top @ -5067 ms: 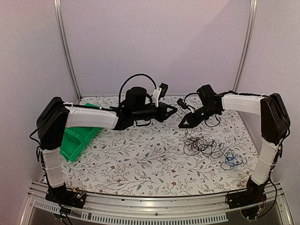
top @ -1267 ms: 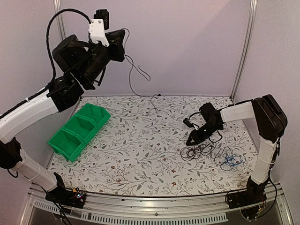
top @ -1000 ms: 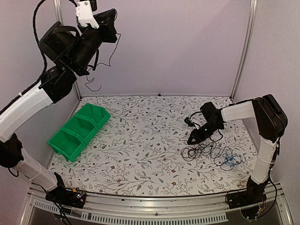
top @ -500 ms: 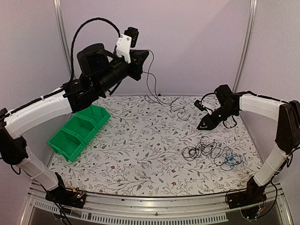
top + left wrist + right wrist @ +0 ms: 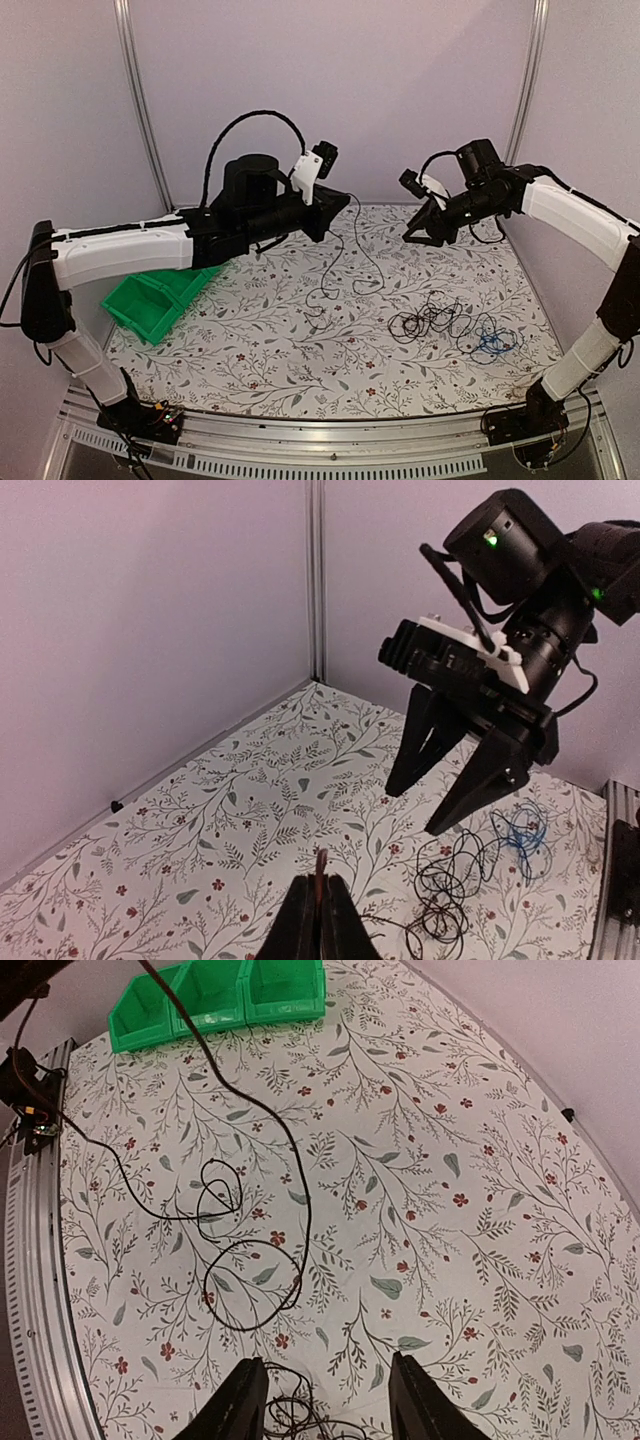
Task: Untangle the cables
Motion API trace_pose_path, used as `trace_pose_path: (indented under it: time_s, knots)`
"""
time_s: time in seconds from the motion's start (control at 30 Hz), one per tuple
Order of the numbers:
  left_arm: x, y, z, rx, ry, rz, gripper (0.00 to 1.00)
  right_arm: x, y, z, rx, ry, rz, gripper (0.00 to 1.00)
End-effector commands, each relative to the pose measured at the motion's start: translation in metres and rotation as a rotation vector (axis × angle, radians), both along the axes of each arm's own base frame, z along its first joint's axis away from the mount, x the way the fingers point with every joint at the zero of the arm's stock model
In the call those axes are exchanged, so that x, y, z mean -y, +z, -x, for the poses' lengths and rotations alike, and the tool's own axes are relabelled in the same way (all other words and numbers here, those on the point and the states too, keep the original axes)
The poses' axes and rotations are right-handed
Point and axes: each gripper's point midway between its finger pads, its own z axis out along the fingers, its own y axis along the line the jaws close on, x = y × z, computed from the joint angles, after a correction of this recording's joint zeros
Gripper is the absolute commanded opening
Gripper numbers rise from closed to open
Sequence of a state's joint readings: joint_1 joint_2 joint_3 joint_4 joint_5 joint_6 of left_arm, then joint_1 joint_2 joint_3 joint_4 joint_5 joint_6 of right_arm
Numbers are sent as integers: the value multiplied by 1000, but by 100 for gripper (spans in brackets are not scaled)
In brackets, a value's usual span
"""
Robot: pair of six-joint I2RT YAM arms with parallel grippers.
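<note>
My left gripper [image 5: 343,203] hangs mid-air over the table's middle, shut on one dark cable [image 5: 330,262]. The cable's two lengths hang from the closed fingertips [image 5: 320,885]. It dangles in the air in loose loops [image 5: 250,1280]. The other cables lie in a black tangle [image 5: 437,320] at the right, with a blue cable [image 5: 493,342] at its right edge. My right gripper [image 5: 413,234] is raised high above the back right, apart from the tangle. It is open, with nothing between its fingers [image 5: 247,1400].
A row of green bins [image 5: 158,298] sits at the left, partly under my left arm. The metal rail [image 5: 300,440] runs along the near edge. Walls and corner posts [image 5: 520,100] close the back.
My left arm swung down from high at the back left to the middle, trailing its cable. My right gripper lifted off the tangle, rose toward the back and opened.
</note>
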State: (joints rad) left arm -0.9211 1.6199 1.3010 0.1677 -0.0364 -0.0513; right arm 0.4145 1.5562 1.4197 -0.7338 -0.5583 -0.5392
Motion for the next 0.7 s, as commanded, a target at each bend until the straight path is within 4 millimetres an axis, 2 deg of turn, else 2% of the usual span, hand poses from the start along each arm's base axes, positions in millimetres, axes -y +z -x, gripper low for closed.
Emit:
trace_pose_path:
  time_s: [0.0, 0.1, 0.27, 0.47, 0.57, 0.67]
  knots:
    - [4, 0, 3, -11, -18, 29, 0, -23, -9, 0, -84, 36, -42, 46]
    - [-4, 4, 0, 3, 15, 8, 0, -23, -24, -5, -127, 8, -26, 46]
    - [-33, 33, -10, 66, 119, -15, 0, -12, -67, 0, -176, -19, 55, 45]
    - [-92, 65, -30, 79, 287, 18, 0, 2, -113, 16, -220, -30, 120, 45]
    - [-124, 91, -45, 76, 358, 74, 0, 9, -132, 18, -220, -30, 164, 45]
    - [-152, 100, -58, 68, 429, 73, 0, 13, -144, 21, -230, -32, 187, 44]
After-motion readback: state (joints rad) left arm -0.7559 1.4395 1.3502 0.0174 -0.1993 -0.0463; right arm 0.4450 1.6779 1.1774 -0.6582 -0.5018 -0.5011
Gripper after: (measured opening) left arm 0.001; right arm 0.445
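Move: From the half-open right gripper the black tangle lies about 23 cm below, some 5 cm to its right and 2 cm back; the blue cable, equally low, is around 18 cm right and 8 cm back. The left gripper already holds a freed black cable: the green bin is some 44 cm to its left, 11 cm farther out and 28 cm below, and the black tangle about 19 cm right, straight across, 32 cm below. Lower the right gripper about 13 cm towards the black tangle, after a slight shift left, easing back a little and tilting the wrist some 15 degrees, fingers kept half open and stopping short of the cables. Meanwhile keep the left fingers shut on the freed cable and, after a brief hold, swing it left towards the green bin's side, rising and reaching forward, turning about 20 degrees counter-clockwise. ##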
